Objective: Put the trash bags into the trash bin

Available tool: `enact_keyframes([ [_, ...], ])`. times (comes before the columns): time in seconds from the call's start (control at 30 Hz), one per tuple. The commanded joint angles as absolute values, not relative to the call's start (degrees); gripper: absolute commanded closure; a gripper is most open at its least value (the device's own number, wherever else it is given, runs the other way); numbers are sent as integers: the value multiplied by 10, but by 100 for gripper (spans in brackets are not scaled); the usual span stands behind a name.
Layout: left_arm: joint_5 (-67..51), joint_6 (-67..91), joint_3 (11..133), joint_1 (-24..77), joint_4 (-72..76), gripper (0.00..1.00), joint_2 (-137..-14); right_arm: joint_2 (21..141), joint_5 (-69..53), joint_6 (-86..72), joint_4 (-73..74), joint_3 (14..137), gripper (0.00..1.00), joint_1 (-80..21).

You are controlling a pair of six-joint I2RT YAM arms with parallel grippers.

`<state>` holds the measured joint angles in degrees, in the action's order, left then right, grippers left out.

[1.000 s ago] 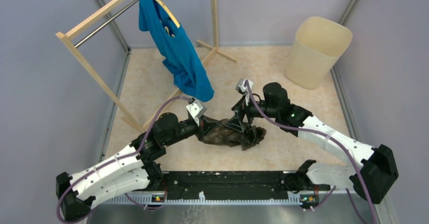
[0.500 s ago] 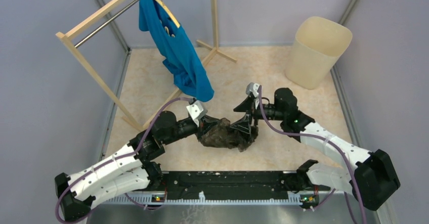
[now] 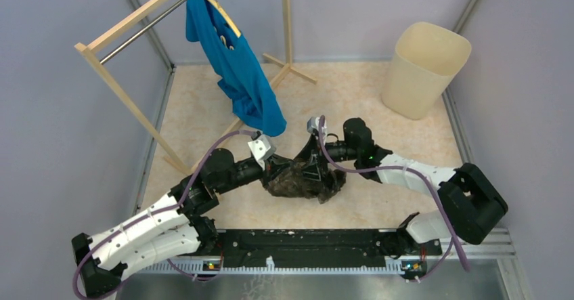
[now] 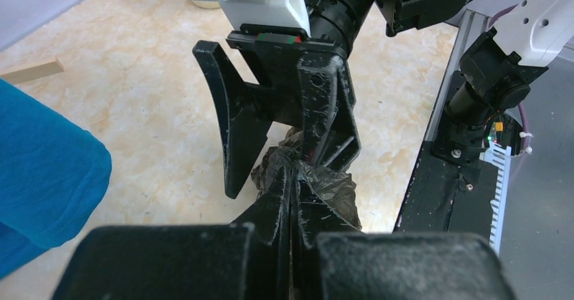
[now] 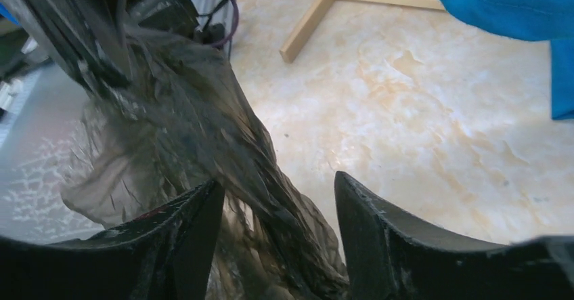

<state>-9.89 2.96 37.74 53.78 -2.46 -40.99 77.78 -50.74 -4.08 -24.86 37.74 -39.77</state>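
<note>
The trash bag (image 3: pixel 298 181), dark, glossy and crumpled, lies on the floor between my two arms. My left gripper (image 3: pixel 274 169) is shut on its left end; in the left wrist view the film (image 4: pixel 328 186) bunches out from the closed gripper (image 4: pixel 294 170). From the right, my right gripper (image 3: pixel 313 167) stands open astride the bag, close to the left fingers. In the right wrist view a twisted rope of the bag (image 5: pixel 203 117) runs between that gripper's spread fingers (image 5: pixel 277 186) without being pinched. The cream trash bin (image 3: pixel 426 70) stands upright at the far right, apart from both grippers.
A wooden clothes rack (image 3: pixel 128 36) with a blue shirt (image 3: pixel 237 70) on a hanger fills the far left; its foot (image 3: pixel 288 70) reaches toward the middle. Grey walls enclose the floor. A black base rail (image 3: pixel 304 242) runs along the near edge.
My right gripper has moved left over the bag, closer to the left gripper, and its jaws have narrowed. The bag's right end is now bunched under it. The left arm has held still.
</note>
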Motion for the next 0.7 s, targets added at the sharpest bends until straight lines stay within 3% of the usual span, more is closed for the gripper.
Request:
enact_keyframes([
  [0.0, -103, 27, 407, 538, -23, 100, -398, 778, -526, -96, -332, 411, 56, -403],
  [0.07, -73, 37, 412, 538, -29, 100, -393, 750, -492, -134, -295, 416, 98, -402],
  [0.17, 76, 80, 429, 538, -60, 100, -387, 678, -311, -244, -160, 434, 100, -402],
  [0.2, 134, 105, 438, 538, -79, 95, -386, 651, -235, -297, -105, 441, 100, -402],
  [0.27, 249, 169, 456, 538, -121, 74, -381, 609, -71, -436, 42, 450, 100, -394],
  [0.3, 281, 194, 459, 537, -132, 62, -378, 599, -52, -482, 91, 451, 100, -381],
  [0.4, 253, 206, 453, 537, -113, 32, -367, 595, -46, -535, 154, 452, 100, -327],
  [0.47, 228, 222, 443, 537, -109, 18, -368, 605, -55, -518, 145, 448, 100, -316],
  [0.57, 203, 258, 427, 537, -130, 4, -376, 638, -117, -461, 130, 458, 100, -302],
  [0.67, 167, 300, 398, 537, -144, 2, -390, 659, -180, -406, 96, 444, 100, -278],
])
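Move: The right hand's open fingers straddle part of the trash bag; its middle is level with them fore and aft and sideways, about 7 cm below. The trash bin stands some 30 cm ahead and 39 cm to this hand's right. The left hand still pinches the bag, whose middle is about 16 cm below, 3 cm ahead and 2 cm to its right; the blue shirt's hem hangs roughly 16 cm ahead and 9 cm to its left. The right fingers close and pinch the trash bag, then carry it about 10 cm right and 8 cm forward towards the bin, rising some 6 cm and sinking back, the wrist swinging clockwise and tipping fingers downward. Soon after that pinch, the left fingers open wide and let go, withdrawing left and forward while turning counter-clockwise some 30 degrees. ##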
